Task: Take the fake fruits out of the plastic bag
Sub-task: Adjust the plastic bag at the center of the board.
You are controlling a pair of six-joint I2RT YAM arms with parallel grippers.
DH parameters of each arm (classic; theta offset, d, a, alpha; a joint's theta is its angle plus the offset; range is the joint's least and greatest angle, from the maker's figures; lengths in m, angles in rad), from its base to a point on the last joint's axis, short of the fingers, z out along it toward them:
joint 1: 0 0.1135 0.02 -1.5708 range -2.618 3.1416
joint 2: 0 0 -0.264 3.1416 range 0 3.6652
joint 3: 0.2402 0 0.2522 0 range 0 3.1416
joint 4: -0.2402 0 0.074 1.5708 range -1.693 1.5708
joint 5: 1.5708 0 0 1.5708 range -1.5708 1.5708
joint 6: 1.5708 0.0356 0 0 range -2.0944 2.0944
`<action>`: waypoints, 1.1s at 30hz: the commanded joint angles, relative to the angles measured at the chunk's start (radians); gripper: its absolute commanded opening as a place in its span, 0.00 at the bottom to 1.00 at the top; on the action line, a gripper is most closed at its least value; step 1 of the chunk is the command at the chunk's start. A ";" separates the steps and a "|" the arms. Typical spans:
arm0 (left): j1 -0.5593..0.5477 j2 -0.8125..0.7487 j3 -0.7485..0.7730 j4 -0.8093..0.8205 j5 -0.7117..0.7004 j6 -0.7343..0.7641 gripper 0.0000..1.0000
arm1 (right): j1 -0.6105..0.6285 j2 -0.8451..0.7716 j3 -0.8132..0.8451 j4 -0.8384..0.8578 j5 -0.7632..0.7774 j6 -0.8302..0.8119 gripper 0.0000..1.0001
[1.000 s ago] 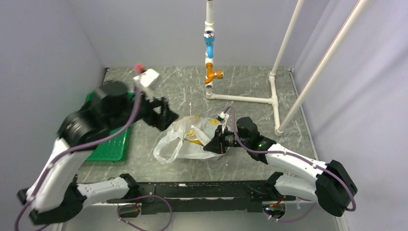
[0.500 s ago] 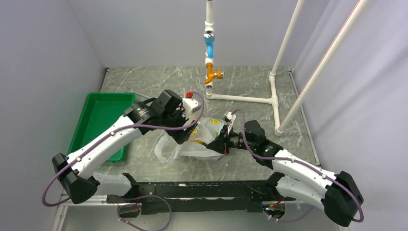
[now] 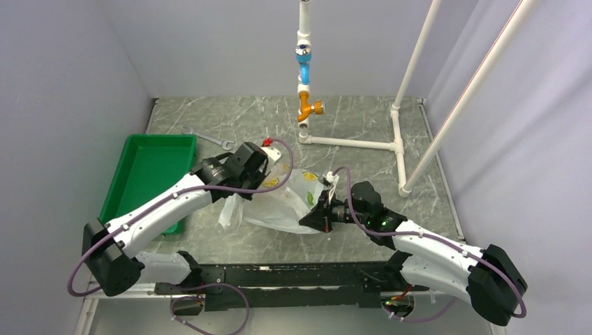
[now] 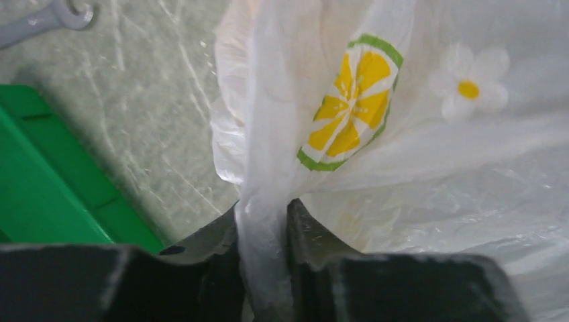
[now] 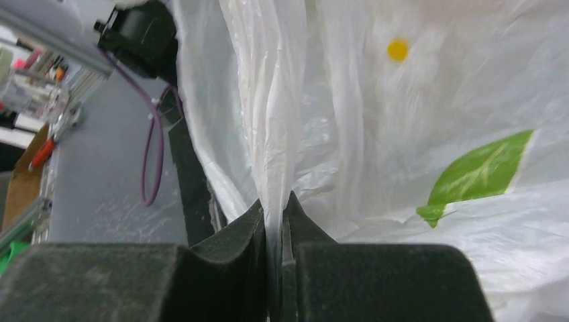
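Note:
The plastic bag [image 3: 283, 202] lies crumpled at the table's middle, white with lemon-slice, flower and leaf prints. My left gripper [image 3: 241, 190] is at the bag's left end; in the left wrist view the gripper [image 4: 263, 225] is shut on a bunched fold of the bag [image 4: 416, 161]. My right gripper [image 3: 307, 220] is at the bag's near right edge, and in the right wrist view it [image 5: 275, 218] pinches a thin pleat of the bag [image 5: 402, 121]. The fake fruits are hidden; none shows through the film.
A green tray [image 3: 143, 171] stands left of the bag, its corner close to my left fingers [image 4: 40, 188]. A grey wrench [image 3: 209, 140] lies behind it. A white pipe frame [image 3: 352, 144] with a blue and orange valve [image 3: 304, 70] stands at the back.
My left arm came down to the bag and closed on its left end. The right gripper kept its hold and drew back slightly toward the near edge, and the bag pulled flatter.

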 commanded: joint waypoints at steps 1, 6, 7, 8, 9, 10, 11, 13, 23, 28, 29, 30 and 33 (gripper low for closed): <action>0.068 -0.072 0.014 0.141 -0.007 -0.046 0.16 | 0.068 0.020 -0.027 0.044 -0.044 -0.054 0.13; 0.192 -0.103 -0.004 0.222 0.182 -0.080 0.04 | 0.139 0.102 -0.050 0.041 -0.008 -0.025 0.26; 0.212 -0.107 -0.007 0.238 0.217 -0.083 0.03 | 0.142 0.139 -0.050 0.051 -0.017 -0.014 0.29; 0.231 -0.109 -0.010 0.249 0.260 -0.084 0.00 | 0.143 0.175 -0.040 0.048 -0.026 -0.011 0.31; 0.247 -0.108 -0.008 0.256 0.300 -0.085 0.00 | 0.146 0.215 -0.023 0.019 -0.030 -0.018 0.35; 0.262 -0.107 -0.006 0.257 0.338 -0.084 0.00 | 0.150 0.242 0.009 -0.012 -0.023 -0.026 0.39; 0.274 -0.105 -0.001 0.256 0.387 -0.078 0.00 | 0.152 0.252 0.034 -0.053 -0.007 -0.035 0.42; 0.286 -0.110 0.003 0.248 0.437 -0.066 0.00 | 0.157 0.208 0.057 -0.098 0.031 -0.051 0.52; 0.309 -0.156 -0.032 0.265 0.571 -0.104 0.00 | 0.157 -0.018 0.361 -0.406 0.295 -0.175 0.99; 0.310 -0.176 -0.041 0.282 0.590 -0.148 0.00 | 0.158 0.028 0.452 -0.397 0.562 -0.149 0.99; 0.310 -0.177 -0.044 0.289 0.597 -0.155 0.00 | 0.164 0.050 0.460 -0.377 0.565 -0.148 0.99; 0.309 -0.175 -0.044 0.293 0.600 -0.161 0.00 | 0.175 0.072 0.464 -0.359 0.605 -0.151 0.99; 0.310 -0.173 -0.042 0.286 0.604 -0.168 0.00 | 0.228 0.140 0.461 -0.321 0.755 -0.160 1.00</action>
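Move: The bag's body lies about 8 cm to the left hand's right, level with it fore and aft and roughly 9 cm below. For the right hand, which still pinches the bag's right edge, that same middle is some 7 cm to the left, 6 cm ahead and 8 cm lower. From the left hand, the green bin lies about 29 cm left and 3 cm ahead, and the wrench 13 cm left and 15 cm ahead. Up and slightly forward goes the left hand, shutting its fingers on the bunched bag film already between them and lifting it about 6 cm, while it rolls some 35 degrees so the fingertips swing rightward. The right hand draws back 5 cm and sinks 8 cm, opening wide and letting go of the film, then rises steeply and swings forward over the bag, fingers staying open. ##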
